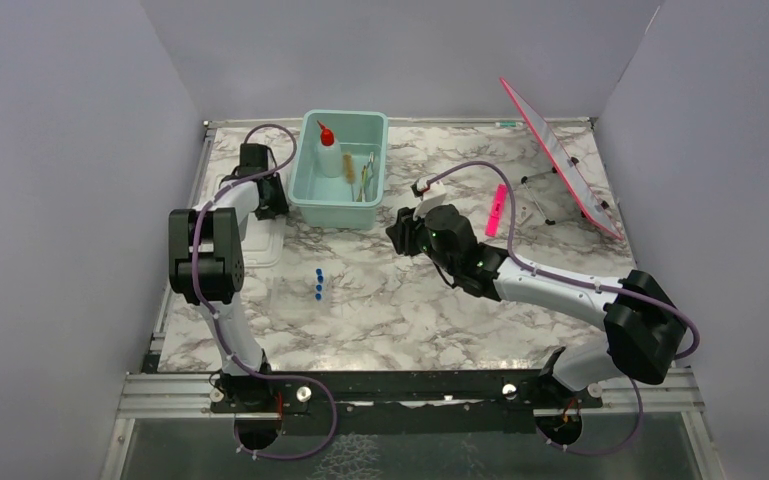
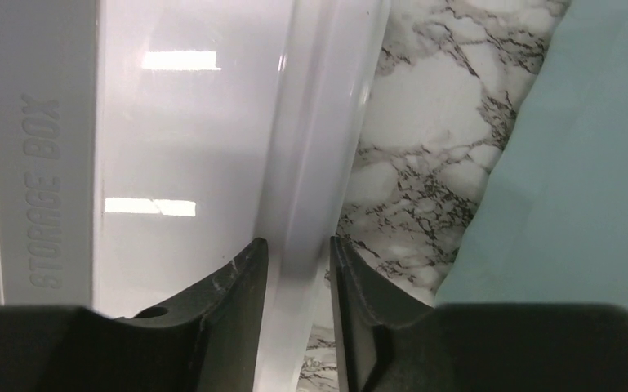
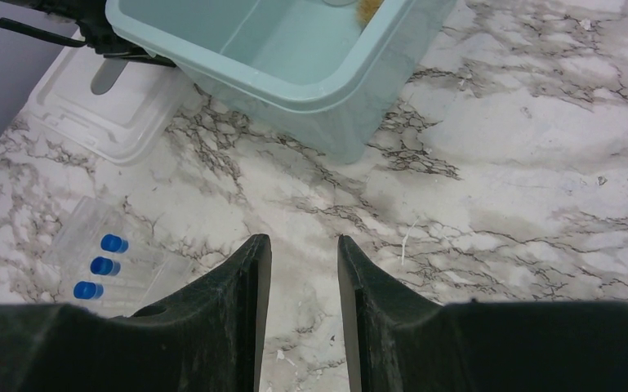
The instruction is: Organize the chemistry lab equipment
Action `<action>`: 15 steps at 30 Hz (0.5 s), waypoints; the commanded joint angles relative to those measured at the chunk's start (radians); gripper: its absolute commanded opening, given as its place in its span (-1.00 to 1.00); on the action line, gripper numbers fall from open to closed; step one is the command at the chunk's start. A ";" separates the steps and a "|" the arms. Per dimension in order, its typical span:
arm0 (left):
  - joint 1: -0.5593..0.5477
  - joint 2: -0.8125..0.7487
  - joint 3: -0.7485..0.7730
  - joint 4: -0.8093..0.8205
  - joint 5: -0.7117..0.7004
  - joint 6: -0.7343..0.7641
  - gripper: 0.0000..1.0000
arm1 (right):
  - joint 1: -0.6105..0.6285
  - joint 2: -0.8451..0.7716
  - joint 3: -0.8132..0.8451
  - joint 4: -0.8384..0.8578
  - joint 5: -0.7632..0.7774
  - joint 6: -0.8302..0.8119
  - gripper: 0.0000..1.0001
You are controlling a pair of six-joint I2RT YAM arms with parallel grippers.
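The squeeze bottle (image 1: 328, 150) with its red nozzle stands in the teal tub (image 1: 345, 203), beside metal tongs and thin rods (image 1: 367, 175). Four blue-capped vials (image 1: 318, 285) lie on the marble in a clear holder (image 3: 102, 265). My left gripper (image 1: 265, 200) is low beside the tub's left wall (image 2: 588, 180). Its jaws (image 2: 298, 245) straddle the raised rim of the white lid (image 2: 180, 122), open, with a thin gap at the right finger. My right gripper (image 1: 397, 232) hovers open over bare marble (image 3: 302, 241), right of the vials, with nothing between its fingers.
The white lid (image 1: 265, 245) lies flat left of the tub (image 3: 359, 98). A flat pink strip (image 1: 497, 210) lies right of centre. A pink-edged board on a wire stand (image 1: 560, 160) leans at the back right. Grey walls enclose the table.
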 commanded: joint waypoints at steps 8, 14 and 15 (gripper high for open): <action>-0.003 0.044 0.020 -0.091 -0.123 0.068 -0.87 | -0.005 0.006 0.034 -0.001 -0.026 0.001 -0.21; -0.003 -0.026 0.079 -0.091 -0.151 0.110 -1.00 | -0.005 -0.001 0.053 -0.012 -0.030 -0.003 -0.20; -0.003 -0.039 0.088 -0.091 -0.153 0.124 -1.00 | -0.005 0.000 0.056 -0.017 -0.030 0.000 -0.20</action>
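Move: The open left fingers straddle the right-hand rim of the storage box lid, whose middle lies about 8 cm to the left, 3 cm back and roughly 1 cm lower. The teal box's middle is some 14 cm to this hand's right and 8 cm farther out; the rack of blue-capped tubes sits about 8 cm right and 18 cm back. From the idle right hand, the lid's middle is about 37 cm left, 10 cm ahead and 15 cm below. The left fingers close from their part-open gap and pinch the lid's right-hand rim between them. The hand itself barely travels: a slight nudge forward, then, with the rim gripped, about 1 cm to the left, away from the teal box, starting to ease up a touch while the wrist rolls some 5 degrees, its left side rising. ##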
